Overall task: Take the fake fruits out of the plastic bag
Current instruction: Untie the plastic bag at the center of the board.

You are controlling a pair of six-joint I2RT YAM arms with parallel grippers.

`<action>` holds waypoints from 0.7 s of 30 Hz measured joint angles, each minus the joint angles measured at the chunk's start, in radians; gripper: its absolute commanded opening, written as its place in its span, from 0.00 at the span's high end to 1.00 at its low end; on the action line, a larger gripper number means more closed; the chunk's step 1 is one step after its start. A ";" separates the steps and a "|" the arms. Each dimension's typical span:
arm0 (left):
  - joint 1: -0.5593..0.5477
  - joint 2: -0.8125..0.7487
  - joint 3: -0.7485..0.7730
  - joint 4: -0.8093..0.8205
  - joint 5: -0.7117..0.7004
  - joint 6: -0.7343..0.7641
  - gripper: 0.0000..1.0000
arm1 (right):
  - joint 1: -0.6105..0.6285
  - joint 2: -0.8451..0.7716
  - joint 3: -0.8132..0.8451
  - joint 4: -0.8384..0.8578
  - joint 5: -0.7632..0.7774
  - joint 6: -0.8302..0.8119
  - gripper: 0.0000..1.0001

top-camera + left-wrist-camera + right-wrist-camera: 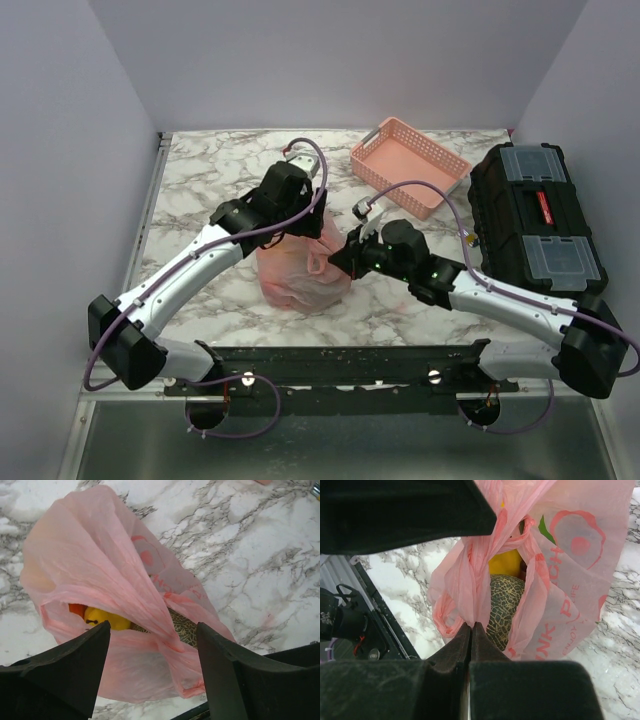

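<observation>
The plastic bag (300, 270) is thin, pink and crinkled, and it lies on the marble table between the two arms. My left gripper (152, 647) hangs open just above the bag (100, 560), one finger on each side of a twisted fold, gripping nothing. Through the bag's mouth show a yellow fruit (105, 619), a bit of orange fruit (76, 610) and the netted green melon (182, 627). My right gripper (471, 627) is shut on a bunched strip of the bag's rim, in front of the melon (505, 605) and a yellow fruit (506, 562). The other fake fruits are hidden.
A rigid pink lattice basket (408, 165) stands at the back right. A black toolbox (537, 215) with clear lid compartments lies along the right side. The black mounting rail (340, 360) runs along the near edge. The left gripper's dark body (395, 510) fills the top of the right wrist view.
</observation>
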 measured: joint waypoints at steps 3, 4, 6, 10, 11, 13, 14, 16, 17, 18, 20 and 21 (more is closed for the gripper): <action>0.000 -0.026 -0.061 0.017 -0.051 -0.088 0.34 | 0.000 -0.001 0.000 0.000 0.000 0.000 0.99; 0.000 -0.036 -0.080 0.023 -0.066 -0.115 0.36 | 0.000 -0.001 0.000 0.000 0.000 0.000 0.99; 0.001 -0.050 -0.106 0.041 -0.082 -0.167 0.41 | 0.000 -0.002 0.000 0.000 0.000 0.000 0.99; 0.018 -0.047 -0.117 0.097 -0.067 -0.238 0.56 | 0.000 -0.010 -0.001 0.000 -0.001 0.001 0.99; 0.024 -0.043 -0.117 0.109 -0.058 -0.249 0.60 | 0.000 -0.013 -0.002 0.000 -0.001 0.001 0.99; 0.045 -0.029 -0.116 0.134 -0.027 -0.269 0.68 | 0.000 -0.021 -0.004 0.001 -0.002 0.002 0.99; 0.054 -0.019 -0.116 0.144 -0.012 -0.277 0.72 | 0.000 -0.025 -0.006 0.001 -0.003 0.004 0.99; 0.069 0.000 -0.116 0.158 0.020 -0.289 0.80 | 0.000 -0.032 -0.013 0.004 -0.005 0.005 0.99; 0.078 0.008 -0.116 0.164 0.037 -0.290 0.85 | 0.000 -0.034 -0.018 0.005 -0.005 0.006 0.99; 0.088 0.013 -0.116 0.170 0.056 -0.290 0.90 | 0.000 -0.035 -0.021 0.006 -0.005 0.009 0.99; 0.107 0.014 -0.116 0.175 0.095 -0.288 0.98 | 0.000 -0.037 -0.028 0.008 -0.007 0.014 0.99; 0.115 0.014 -0.113 0.176 0.107 -0.283 1.00 | 0.000 -0.038 -0.032 0.009 -0.008 0.016 0.99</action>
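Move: The gathered film at the plastic bag's mouth lies about 3 cm ahead of the open left gripper, straight on and 2 cm below. Beneath it in the bag, the netted melon is some 3 cm ahead and 12 cm below, with the yellow fruit at that depth about 4 cm ahead and 5 cm left. From the right gripper, which already pinches the bag's handle, that film is roughly 7 cm ahead, 4 cm left and 3 cm above. Close the left gripper on the gathered film at the bag's mouth: dip it about 1.5 cm down and slightly left, then reach some 3 cm forward, easing back right. Roll its left side down about 15 degrees and swing it slightly counter-clockwise, shutting the fingers to pinch the film. Keep the right gripper shut on the handle, almost still. ##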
